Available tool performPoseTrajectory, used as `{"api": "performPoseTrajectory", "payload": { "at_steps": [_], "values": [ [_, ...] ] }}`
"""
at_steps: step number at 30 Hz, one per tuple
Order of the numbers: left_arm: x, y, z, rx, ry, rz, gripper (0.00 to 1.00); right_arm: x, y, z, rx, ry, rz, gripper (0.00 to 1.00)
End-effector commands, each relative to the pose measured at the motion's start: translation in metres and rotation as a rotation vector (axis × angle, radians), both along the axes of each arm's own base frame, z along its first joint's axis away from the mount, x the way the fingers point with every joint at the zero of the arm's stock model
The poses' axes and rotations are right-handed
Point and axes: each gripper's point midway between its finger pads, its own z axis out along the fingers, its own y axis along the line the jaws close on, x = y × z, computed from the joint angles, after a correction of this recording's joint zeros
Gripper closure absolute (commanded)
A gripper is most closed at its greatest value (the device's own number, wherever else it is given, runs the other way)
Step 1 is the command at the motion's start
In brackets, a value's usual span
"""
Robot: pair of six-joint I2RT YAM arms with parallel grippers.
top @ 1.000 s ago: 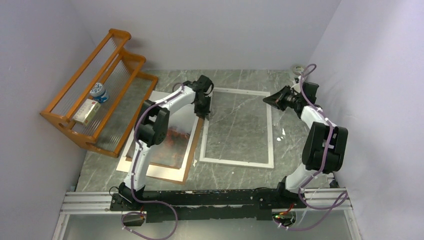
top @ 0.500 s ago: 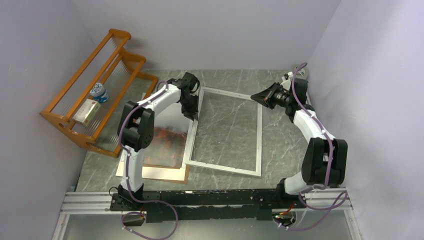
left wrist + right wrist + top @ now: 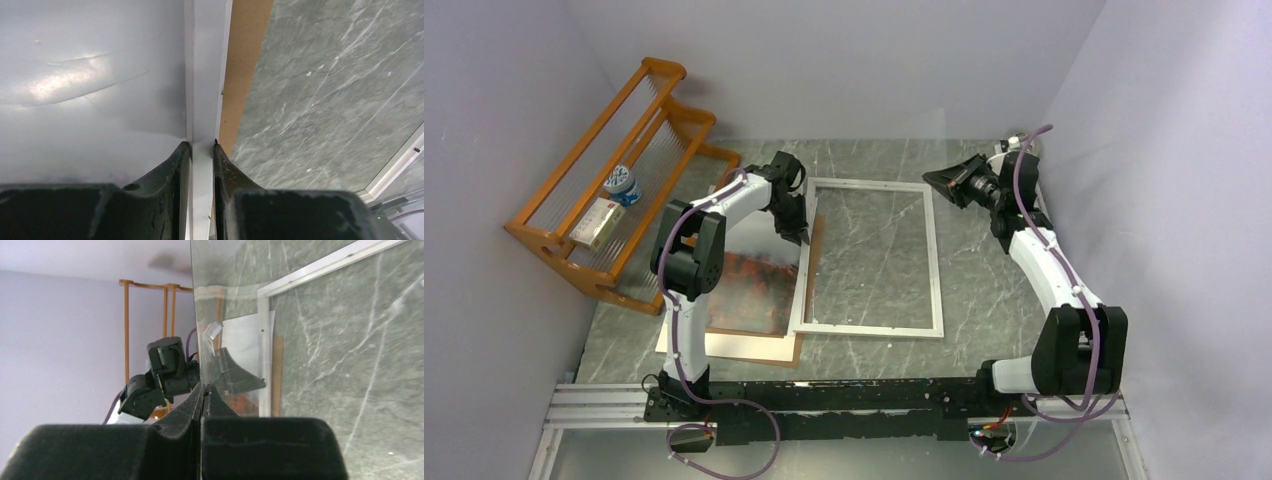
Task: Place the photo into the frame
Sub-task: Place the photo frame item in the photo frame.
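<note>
The white frame (image 3: 874, 328) lies flat mid-table, its left rail (image 3: 205, 75) resting over the right edge of the photo (image 3: 759, 285) and the brown backing board (image 3: 800, 345). My left gripper (image 3: 802, 235) is shut on that left rail, a finger (image 3: 175, 165) on either side. The photo's grey sky (image 3: 90, 90) shows left of the rail and a brown strip of board (image 3: 245, 75) to its right. My right gripper (image 3: 929, 178) is at the frame's far right corner, shut on the edge of a clear pane (image 3: 220, 305) that rises edge-on from its closed jaws (image 3: 204, 386).
An orange wooden rack (image 3: 624, 170) holding a can and a small box stands against the left wall. Grey marble table (image 3: 994, 290) shows right of the frame. Walls close in at the back and right.
The frame has slid left and turned squarer to the table, and now overlaps the photo and board. Both arms moved left with it, and the right arm stretched out.
</note>
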Motion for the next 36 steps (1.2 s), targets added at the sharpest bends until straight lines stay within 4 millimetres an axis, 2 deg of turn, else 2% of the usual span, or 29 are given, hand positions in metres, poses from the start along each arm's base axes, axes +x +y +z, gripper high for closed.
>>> {"api": "performPoseTrajectory", "payload": {
  "at_steps": [1,3,5,9,14,19,26,33,36],
  "values": [
    [0.006,-0.014,0.017,-0.094,-0.041,-0.004,0.77,0.005,0.021,0.041,0.056,-0.07,-0.02,1.0],
    [0.005,-0.009,0.024,-0.104,-0.053,0.002,0.63,0.004,0.034,0.042,0.067,-0.069,0.001,1.0],
    [0.004,-0.004,0.032,-0.119,-0.065,0.011,0.53,0.003,0.045,0.042,0.066,-0.069,0.014,1.0],
    [0.001,0.012,0.049,-0.142,-0.097,0.04,0.41,0.003,0.062,0.037,0.066,-0.059,0.034,1.0],
    [0.001,0.031,0.063,-0.145,-0.14,0.082,0.4,0.001,0.078,0.033,0.086,-0.047,0.04,1.0],
    [-0.001,0.044,0.056,-0.109,-0.126,0.129,0.42,0.004,0.089,0.036,0.129,-0.044,0.023,1.0],
    [-0.004,0.06,0.042,-0.052,-0.095,0.194,0.43,0.008,0.081,0.021,0.232,0.046,-0.091,1.0],
    [-0.003,0.07,0.037,-0.028,-0.093,0.219,0.41,0.013,0.089,0.048,0.269,0.031,-0.089,1.0],
    [-0.002,0.075,0.035,-0.027,-0.092,0.228,0.41,0.012,0.089,0.043,0.273,0.063,-0.107,1.0]
  ]
}}
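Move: The left hand has its fingers shut on the left side bar of the photo frame; the frame's middle lies some 12 cm to its right and 4 cm back, while the photo's middle is about 10 cm to its left and 5 cm back, both a touch lower. The right hand holds the clear sheet up high: the frame's middle is roughly 11 cm to its left, 4 cm back and 23 cm down, the photo's about 33 cm left and 5 cm back. Leftward with both hands: the left fingers open and let go of the frame's side bar, then the hand lifts about 5 cm, eases partway down again and shifts some 7 cm left over the photo, turning slightly counter-clockwise. The right hand keeps its pinch on the clear sheet and carries it about 9 cm left, high above the frame's far part, staying nearly level and rolling a little late on. ##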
